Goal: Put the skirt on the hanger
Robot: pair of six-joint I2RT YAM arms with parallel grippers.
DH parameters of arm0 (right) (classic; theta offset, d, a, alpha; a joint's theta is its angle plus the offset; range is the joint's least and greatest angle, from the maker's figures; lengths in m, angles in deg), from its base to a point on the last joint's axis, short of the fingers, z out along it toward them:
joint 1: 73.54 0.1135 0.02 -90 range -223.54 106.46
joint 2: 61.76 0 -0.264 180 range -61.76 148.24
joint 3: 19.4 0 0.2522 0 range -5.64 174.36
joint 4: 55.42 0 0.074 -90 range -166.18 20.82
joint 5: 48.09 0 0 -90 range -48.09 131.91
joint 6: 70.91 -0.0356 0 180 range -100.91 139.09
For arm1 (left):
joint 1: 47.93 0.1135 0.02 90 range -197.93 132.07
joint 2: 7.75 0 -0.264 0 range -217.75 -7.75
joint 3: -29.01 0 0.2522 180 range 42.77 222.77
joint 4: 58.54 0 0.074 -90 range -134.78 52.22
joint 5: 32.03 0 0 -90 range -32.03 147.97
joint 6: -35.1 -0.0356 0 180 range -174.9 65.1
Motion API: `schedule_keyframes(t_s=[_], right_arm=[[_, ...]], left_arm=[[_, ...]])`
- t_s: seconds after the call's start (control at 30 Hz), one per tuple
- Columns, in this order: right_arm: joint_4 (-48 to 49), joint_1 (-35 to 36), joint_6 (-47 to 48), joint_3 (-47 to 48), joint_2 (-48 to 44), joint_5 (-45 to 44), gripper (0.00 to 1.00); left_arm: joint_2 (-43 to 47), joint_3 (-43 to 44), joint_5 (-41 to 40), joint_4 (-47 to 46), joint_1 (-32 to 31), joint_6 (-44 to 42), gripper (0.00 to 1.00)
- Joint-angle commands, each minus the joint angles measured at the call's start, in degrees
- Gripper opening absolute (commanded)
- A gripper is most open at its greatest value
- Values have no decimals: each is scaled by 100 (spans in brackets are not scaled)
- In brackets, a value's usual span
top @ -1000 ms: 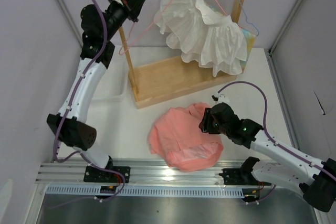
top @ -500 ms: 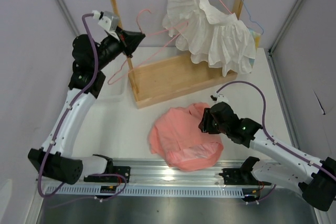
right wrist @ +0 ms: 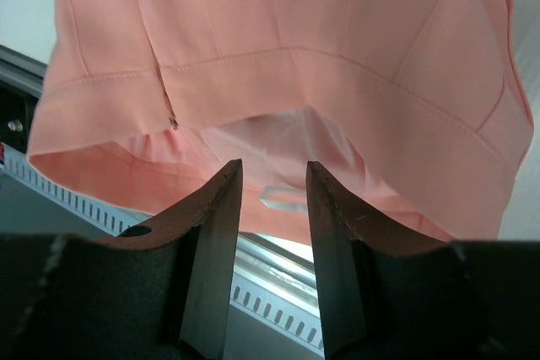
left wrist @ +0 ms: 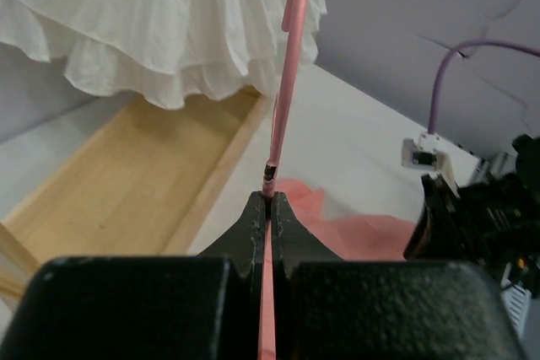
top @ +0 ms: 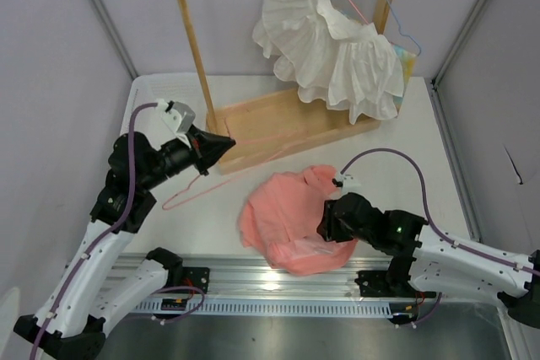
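The salmon-pink skirt [top: 287,227] lies crumpled on the table near the front rail. My left gripper [top: 226,147] is shut on the pale-pink wire hanger [top: 181,195], which it holds high over the table, left of the skirt. In the left wrist view the hanger's wire [left wrist: 287,65] runs out from between the closed jaws of the gripper [left wrist: 272,198], with the skirt [left wrist: 337,225] beyond. My right gripper [top: 323,223] hovers at the skirt's right side. Seen from the right wrist, that gripper [right wrist: 272,168] is open, its fingers apart in front of the skirt's hem [right wrist: 295,56].
A wooden rack [top: 278,124] stands at the back. On its top rail hangs a white ruffled garment [top: 329,40] on its own hanger, with a light-blue hanger [top: 407,37] beside it. The metal rail [top: 270,280] runs along the near edge.
The left arm has swung down from the rack's rail, carrying the hanger nearer the skirt, still well above the table. The right gripper has shifted slightly nearer and narrowed a little.
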Motion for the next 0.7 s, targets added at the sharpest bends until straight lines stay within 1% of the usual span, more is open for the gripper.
schedule_keyframes(t_s=[0.0,0.2,0.27,0.4,0.67], right_arm=[[-373,135,-201,-56,-248,-264,41],[-497,161,151,84,-117,26,42],[-427,240,247,93,23,62,41],[-339,337,405,216,304,114,42],[-251,521,617,453,1026,282,41]], left_arm=[[302,-279,-208,500,-415,223,0],[663,-666,-594,939,-926,460,0],[733,-789,-804,1071,-997,504,0],[725,-851,-893,1308,-1032,522,0],[566,-904,-481,1695,-1137,338,0]])
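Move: My left hand holds the pink hanger high. The skirt's waist opening lies about 17 cm to its right, 13 cm back and some 34 cm below; the wooden rack base centres roughly 19 cm ahead and 12 cm right, the white tray 22 cm ahead and 23 cm left, both about as far below. For my right hand the same opening is about 4 cm left, 1 cm back and 8 cm down, the skirt's middle 7 cm ahead and 8 cm left. I lower the pink hanger towards the skirt with my left hand, about 10 cm down and 5 cm back, tipping its closed fingers down by nearly 20 degrees and keeping their hold. Meanwhile my right hand, fingers staying part open, sinks about 3 cm and draws back a little towards the waist opening, turning slightly counter-clockwise, its fingers steepening, without visibly touching the cloth. ##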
